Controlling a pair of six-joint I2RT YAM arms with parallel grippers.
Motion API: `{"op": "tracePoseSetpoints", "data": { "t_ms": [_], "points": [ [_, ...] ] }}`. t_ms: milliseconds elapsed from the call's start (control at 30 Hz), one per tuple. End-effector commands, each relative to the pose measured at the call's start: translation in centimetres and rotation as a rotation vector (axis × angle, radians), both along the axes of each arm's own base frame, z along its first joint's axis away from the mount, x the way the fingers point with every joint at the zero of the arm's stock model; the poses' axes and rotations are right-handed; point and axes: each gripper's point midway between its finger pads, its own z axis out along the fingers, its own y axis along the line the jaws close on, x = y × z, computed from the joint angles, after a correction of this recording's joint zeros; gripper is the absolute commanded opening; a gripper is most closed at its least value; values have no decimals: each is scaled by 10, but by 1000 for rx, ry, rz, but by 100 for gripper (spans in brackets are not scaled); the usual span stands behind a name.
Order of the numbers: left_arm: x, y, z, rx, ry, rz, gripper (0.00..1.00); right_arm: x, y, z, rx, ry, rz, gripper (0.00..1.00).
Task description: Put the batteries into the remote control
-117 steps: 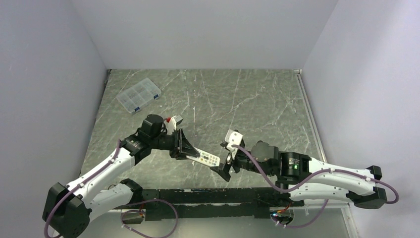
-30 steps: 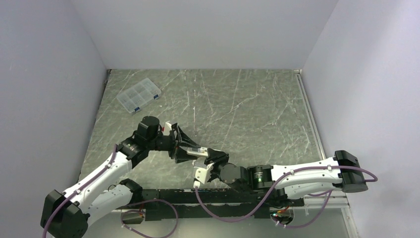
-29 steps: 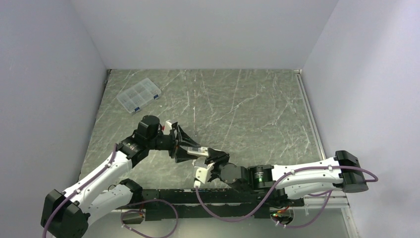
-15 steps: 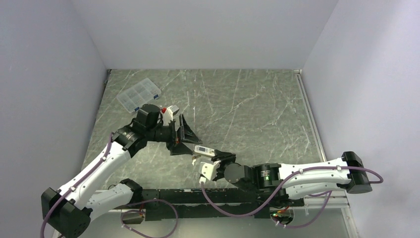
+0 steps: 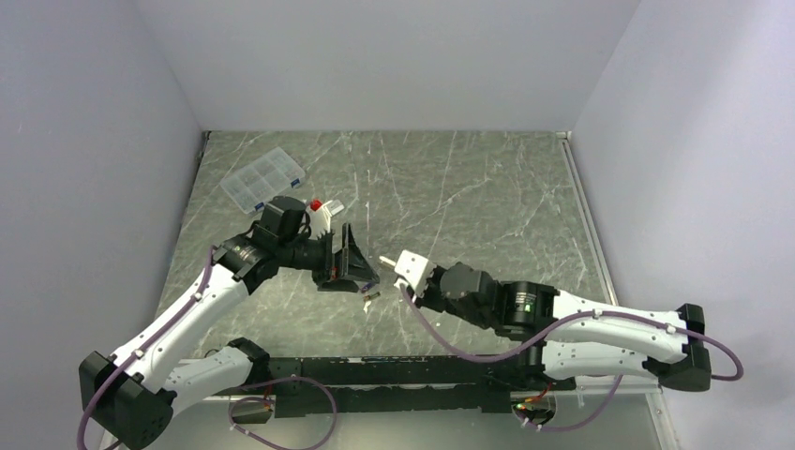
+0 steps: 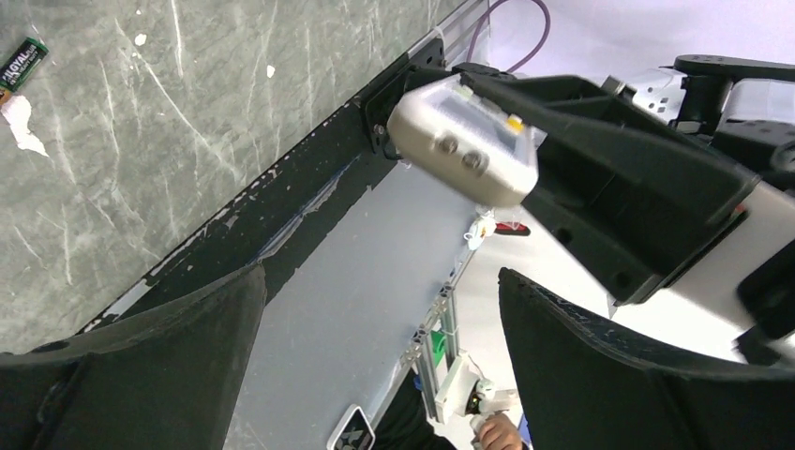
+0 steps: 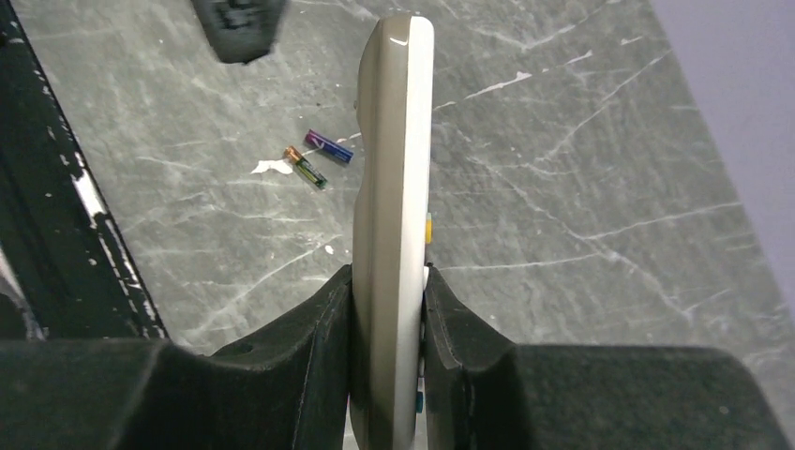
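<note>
The white remote control point(image 7: 394, 187) stands edge-on between the fingers of my right gripper point(image 7: 387, 277), which is shut on its lower part. In the left wrist view the remote control point(image 6: 464, 150) hangs in the air in those black fingers point(image 6: 619, 202). My left gripper point(image 6: 380, 356) is wide open with nothing in it, just left of the remote point(image 5: 385, 261). Two batteries lie on the table below: a purple one point(image 7: 328, 147) and a green one point(image 7: 307, 166). They show as a dark speck point(image 5: 371, 296) in the top view.
A white scrap point(image 7: 272, 167) lies beside the batteries. A clear compartmented box point(image 5: 263, 180) sits at the back left. The black rail point(image 5: 403, 370) runs along the table's near edge. Grey walls close the table on three sides.
My left gripper has opened and let go of the remote. My right arm has moved down a little and closed its gripper on the remote.
</note>
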Motion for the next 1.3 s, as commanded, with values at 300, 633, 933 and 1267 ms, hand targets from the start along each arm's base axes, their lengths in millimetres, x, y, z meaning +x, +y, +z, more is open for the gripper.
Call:
{"op": "tracePoseSetpoints", "data": {
  "t_ms": [300,633,933,1267],
  "points": [
    [2,18,30,-20,-375,2,99,-21,14,28,208,367,151,0],
    [-6,14,20,-24,-363,-97,100,-44,29,42,265,615,325,0],
    [-14,10,31,-95,-410,-154,100,-55,39,54,339,840,469,0],
    [-26,6,37,-169,-396,-215,92,-48,47,64,433,1022,545,0]
  ]
}}
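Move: The remote control, gripped in the right hand, has its middle about 9 cm to the right of the open left gripper and 2 cm back, roughly level with it. From the right hand, the left gripper it is being brought to is some 13 cm left and 5 cm forward, about level. On the table some 18 cm below, the purple battery lies 1 cm back and 1 cm right of the left hand point, the green battery 4 cm back and 2 cm right of that hand point. Keep the remote pinched in the right fingers and swing that wrist round some 65 degrees, so the fingers turn from forward-left to pointing left at the open left gripper, while carrying the hand about 4 cm back, 4 cm left and 3 cm up. Hold the left fingers wide open, raising that hand a couple of centimetres, drawing it slightly back and rolling it some 20 degrees, front side up. ##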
